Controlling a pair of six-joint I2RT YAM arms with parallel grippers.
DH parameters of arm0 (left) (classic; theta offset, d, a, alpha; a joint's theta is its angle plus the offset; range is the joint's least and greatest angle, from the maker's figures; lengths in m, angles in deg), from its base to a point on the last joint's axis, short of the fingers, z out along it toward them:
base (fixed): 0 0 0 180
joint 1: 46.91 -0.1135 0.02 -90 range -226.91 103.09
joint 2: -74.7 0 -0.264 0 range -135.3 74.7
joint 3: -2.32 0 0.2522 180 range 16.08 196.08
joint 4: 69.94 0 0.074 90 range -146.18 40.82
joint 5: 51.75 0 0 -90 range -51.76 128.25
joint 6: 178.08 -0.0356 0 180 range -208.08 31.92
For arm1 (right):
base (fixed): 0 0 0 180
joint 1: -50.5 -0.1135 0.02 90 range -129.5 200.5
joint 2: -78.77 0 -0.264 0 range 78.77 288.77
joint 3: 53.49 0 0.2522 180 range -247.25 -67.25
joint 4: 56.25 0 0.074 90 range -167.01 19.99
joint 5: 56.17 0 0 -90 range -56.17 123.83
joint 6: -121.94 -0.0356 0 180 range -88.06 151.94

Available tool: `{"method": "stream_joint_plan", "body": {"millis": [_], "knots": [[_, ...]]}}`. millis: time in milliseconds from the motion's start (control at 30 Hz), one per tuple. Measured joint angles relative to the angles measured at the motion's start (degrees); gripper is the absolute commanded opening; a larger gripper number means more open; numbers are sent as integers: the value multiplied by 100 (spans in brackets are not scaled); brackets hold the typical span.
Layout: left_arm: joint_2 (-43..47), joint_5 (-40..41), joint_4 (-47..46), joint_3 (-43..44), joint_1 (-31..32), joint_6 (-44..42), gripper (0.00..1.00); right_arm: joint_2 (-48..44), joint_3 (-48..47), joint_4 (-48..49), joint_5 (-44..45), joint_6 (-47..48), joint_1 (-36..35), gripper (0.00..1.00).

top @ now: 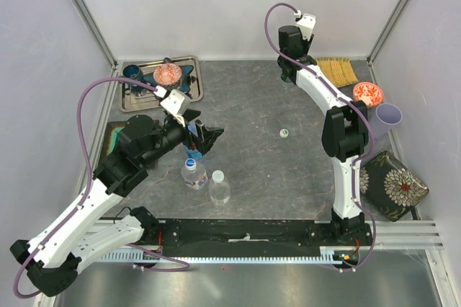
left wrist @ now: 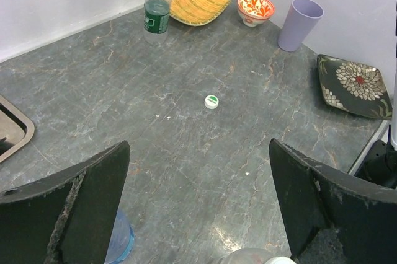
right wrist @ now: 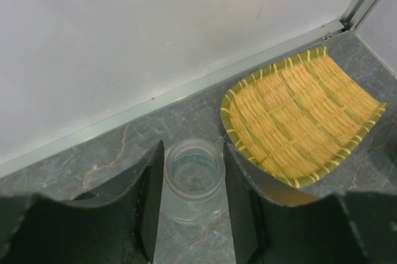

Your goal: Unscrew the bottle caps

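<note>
My right gripper [right wrist: 193,147] reaches to the back of the table, opening around the neck of the greenish bottle [right wrist: 192,205]. That bottle's mouth is open, with no cap on it; the same bottle [left wrist: 156,5] stands upright in the left wrist view. A loose green-and-white cap [top: 284,133] lies mid-table. My left gripper [top: 209,141] hangs open and empty above the blue-tinted bottle [top: 193,151]. The blue-white labelled bottle [top: 193,174] and the plain clear bottle [top: 219,187] stand just in front, both capped.
A bamboo tray [top: 337,70], a red patterned bowl [top: 367,93], a lilac cup [top: 387,117] and a dark floral plate [top: 395,184] line the right side. A metal tray [top: 193,95] with a bowl and a dark cup sits back left.
</note>
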Motion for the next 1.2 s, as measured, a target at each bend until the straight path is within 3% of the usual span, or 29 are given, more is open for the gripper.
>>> {"method": "stream_joint_plan", "body": {"millis": [333,1033,1200], "knots": [[-2,0,0,-2,0,0,100,0,0,-308,-173,-68,-2,66],[-59,-2,0,-7,0,0,100,0,-96,-426,-354,-146,22,72],[-59,-4,0,-24,0,0,100,0,-96,-428,-398,-155,31,79]]}}
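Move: The green-labelled bottle stands in the right fingers at the back of the table, its neck at the hand point and its middle about 8 cm below. The yellow basket lies some 16 cm to the right and 2 cm farther out, and the loose green-and-white cap about 22 cm back, straight behind, both roughly 17 cm below the hand. From the left hand the bottle is some 36 cm ahead, 26 cm to the right and 18 cm down. Downward by barely 1.5 cm, the right hand eases along the green-labelled bottle's neck while its fingers, already starting to part, spread from about half to three quarters open and let go of the neck. The fingers tip down a few degrees; the hand then comes back up half a centimetre and stays around the bottle top without drawing away. ##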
